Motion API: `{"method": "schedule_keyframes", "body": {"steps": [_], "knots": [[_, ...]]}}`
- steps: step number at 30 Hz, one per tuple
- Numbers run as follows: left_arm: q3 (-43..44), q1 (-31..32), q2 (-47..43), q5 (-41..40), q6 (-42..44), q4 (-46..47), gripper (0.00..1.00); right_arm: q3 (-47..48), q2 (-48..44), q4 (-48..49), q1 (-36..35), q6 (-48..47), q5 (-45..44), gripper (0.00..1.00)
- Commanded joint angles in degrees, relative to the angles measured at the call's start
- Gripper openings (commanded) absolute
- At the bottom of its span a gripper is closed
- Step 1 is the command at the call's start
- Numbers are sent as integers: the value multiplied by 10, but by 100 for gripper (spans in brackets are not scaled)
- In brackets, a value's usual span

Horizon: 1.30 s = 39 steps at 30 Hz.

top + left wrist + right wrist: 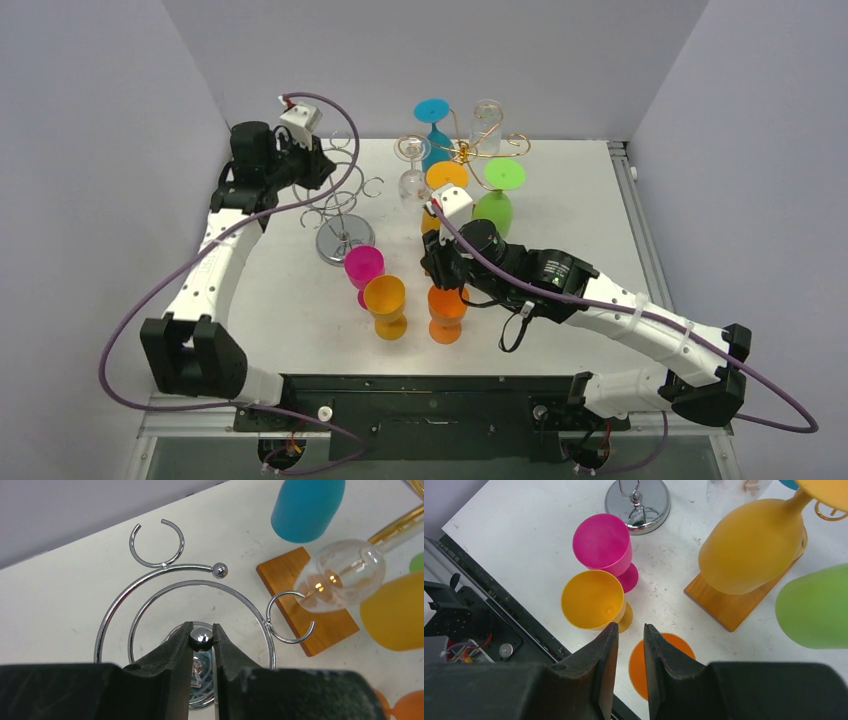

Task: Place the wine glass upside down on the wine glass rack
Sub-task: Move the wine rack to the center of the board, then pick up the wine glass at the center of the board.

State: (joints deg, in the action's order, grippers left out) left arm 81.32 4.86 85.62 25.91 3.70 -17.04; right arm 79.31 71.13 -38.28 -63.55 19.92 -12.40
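Note:
The chrome wine glass rack (343, 215) stands at the left of the table with bare rings (190, 566). My left gripper (316, 166) (202, 626) is shut on the ball (201, 636) at the top of its stem. An orange wine glass (447, 308) (679, 647) stands upright near the front. My right gripper (440, 272) (630, 626) hangs right over it. Its jaws are a narrow gap apart, open, and the glass's near rim shows in that gap. I cannot tell whether a finger touches the rim.
A pink glass (601, 542) and a yellow glass (591, 600) stand just left of the orange one. A gold rack (470, 150) on a wooden base (729, 607) behind holds several glasses upside down. The table's front rail (484, 605) is close.

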Motion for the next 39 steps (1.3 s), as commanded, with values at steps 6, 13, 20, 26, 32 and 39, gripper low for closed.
{"method": "schedule_keyframes", "body": {"steps": [6, 13, 20, 26, 32, 39], "knots": [[-145, -5, -227, -18, 58, 7, 0, 5, 40, 52, -38, -14, 2, 27], [-162, -6, -280, -34, 37, -39, 50, 30, 99, 65, -63, -31, -1, 40], [-85, -9, -297, -28, 6, -159, 96, 23, 146, 73, -95, -44, -6, 50], [-27, -12, -320, -37, -10, -266, 96, 21, 173, 81, -126, -49, 11, 57], [23, -14, -350, -98, -12, -339, 96, 5, 208, 92, -127, -56, 3, 61], [54, -15, -367, -130, -4, -385, 96, 3, 232, 97, -124, -71, -23, 57]]}}
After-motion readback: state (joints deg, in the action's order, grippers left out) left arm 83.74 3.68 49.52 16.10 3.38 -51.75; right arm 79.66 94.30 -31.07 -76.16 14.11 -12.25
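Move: The left gripper still pinches the silver rack's top ball, its base some 28 cm straight below; the spot for it lies about 11 cm back and 2 cm left, with the magenta glass 15 cm back and 5 cm right of this hand. From the right gripper, the yellow glass is about 12 cm left, 2 cm ahead and 22 cm below; at that height the orange glass stands straight beneath and the magenta 18 cm left, 9 cm ahead. Keep the left gripper shut on the rack's top ball and drag the rack straight back about 11 cm to beside the magenta glass, then open wide and draw the hand clear, back and up with a little left. Meanwhile lower the right gripper about 13 cm while swinging it left and somewhat back towards the yellow glass, spreading its fingers and turning counter-clockwise. ##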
